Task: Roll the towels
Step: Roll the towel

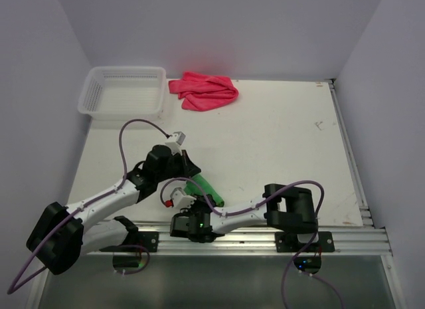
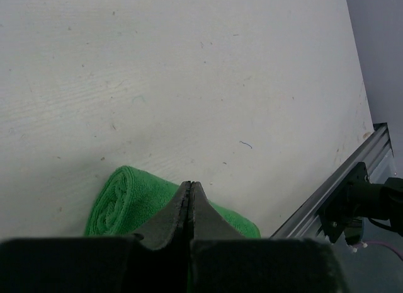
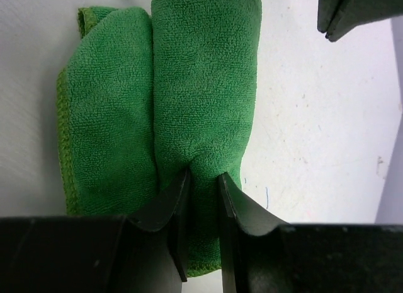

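Note:
The green towel lies near the table's front edge, part rolled. In the right wrist view its roll lies beside a flat flap. My right gripper is shut on the near end of the roll, pinching the cloth between its fingers. My left gripper is shut with nothing in it, its tips just over the far end of the green towel, where the spiral shows. The same left fingertips show at the top right of the right wrist view. The pink-red towel lies crumpled at the table's far edge.
A white mesh basket stands at the far left corner, beside the pink-red towel. An aluminium rail runs along the front edge, close to the green towel. White walls close in the table on the left, back and right.

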`<action>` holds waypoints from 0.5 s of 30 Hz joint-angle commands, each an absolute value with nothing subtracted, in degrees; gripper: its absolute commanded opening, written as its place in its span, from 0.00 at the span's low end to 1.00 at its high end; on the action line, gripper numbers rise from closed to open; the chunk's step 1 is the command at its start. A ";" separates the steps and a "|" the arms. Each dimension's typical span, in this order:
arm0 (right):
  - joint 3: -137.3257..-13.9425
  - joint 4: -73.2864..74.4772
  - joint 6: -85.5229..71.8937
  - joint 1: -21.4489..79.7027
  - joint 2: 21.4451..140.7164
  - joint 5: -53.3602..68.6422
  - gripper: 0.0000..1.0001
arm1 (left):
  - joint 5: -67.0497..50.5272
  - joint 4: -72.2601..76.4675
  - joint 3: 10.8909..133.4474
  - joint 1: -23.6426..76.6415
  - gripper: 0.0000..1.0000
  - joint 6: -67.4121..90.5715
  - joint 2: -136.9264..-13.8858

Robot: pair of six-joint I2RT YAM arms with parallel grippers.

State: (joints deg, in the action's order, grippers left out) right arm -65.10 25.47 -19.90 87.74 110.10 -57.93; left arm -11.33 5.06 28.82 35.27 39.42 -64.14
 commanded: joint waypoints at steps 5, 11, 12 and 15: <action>-68.56 30.85 -20.66 89.03 114.70 -57.40 0.11 | -14.94 9.31 22.69 35.33 0.00 41.74 -61.17; -68.47 30.94 -20.39 88.95 114.96 -57.57 0.16 | -14.59 13.01 19.43 35.86 0.00 42.19 -63.71; -68.29 30.76 -20.30 89.03 114.44 -57.39 0.18 | -14.24 13.01 19.34 35.95 0.00 42.01 -64.16; -66.80 29.27 -19.86 88.95 112.95 -56.61 0.25 | -13.27 14.23 18.37 36.04 0.00 41.40 -66.09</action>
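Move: The green towel roll's middle lies about 6 cm back and 3 cm to the right of the left gripper, some 7 cm below it; its loose flap shows roughly 6 cm back and 3 cm to the left. The right gripper's fingers are about 8 cm back and 2 cm to the right, 6 cm lower, pinching the roll, whose middle is some 2 cm ahead and 1 cm left of them. The red towel lies some 26 cm straight ahead of the left gripper. Bring the left gripper, fingers still shut, first back about 2 cm and then mostly down, some 4.5 cm in all, onto the far end of the green roll, its fingers tipping about 5 degrees steeper. Keep the right gripper where it is, still pinching the roll nearer the base. ##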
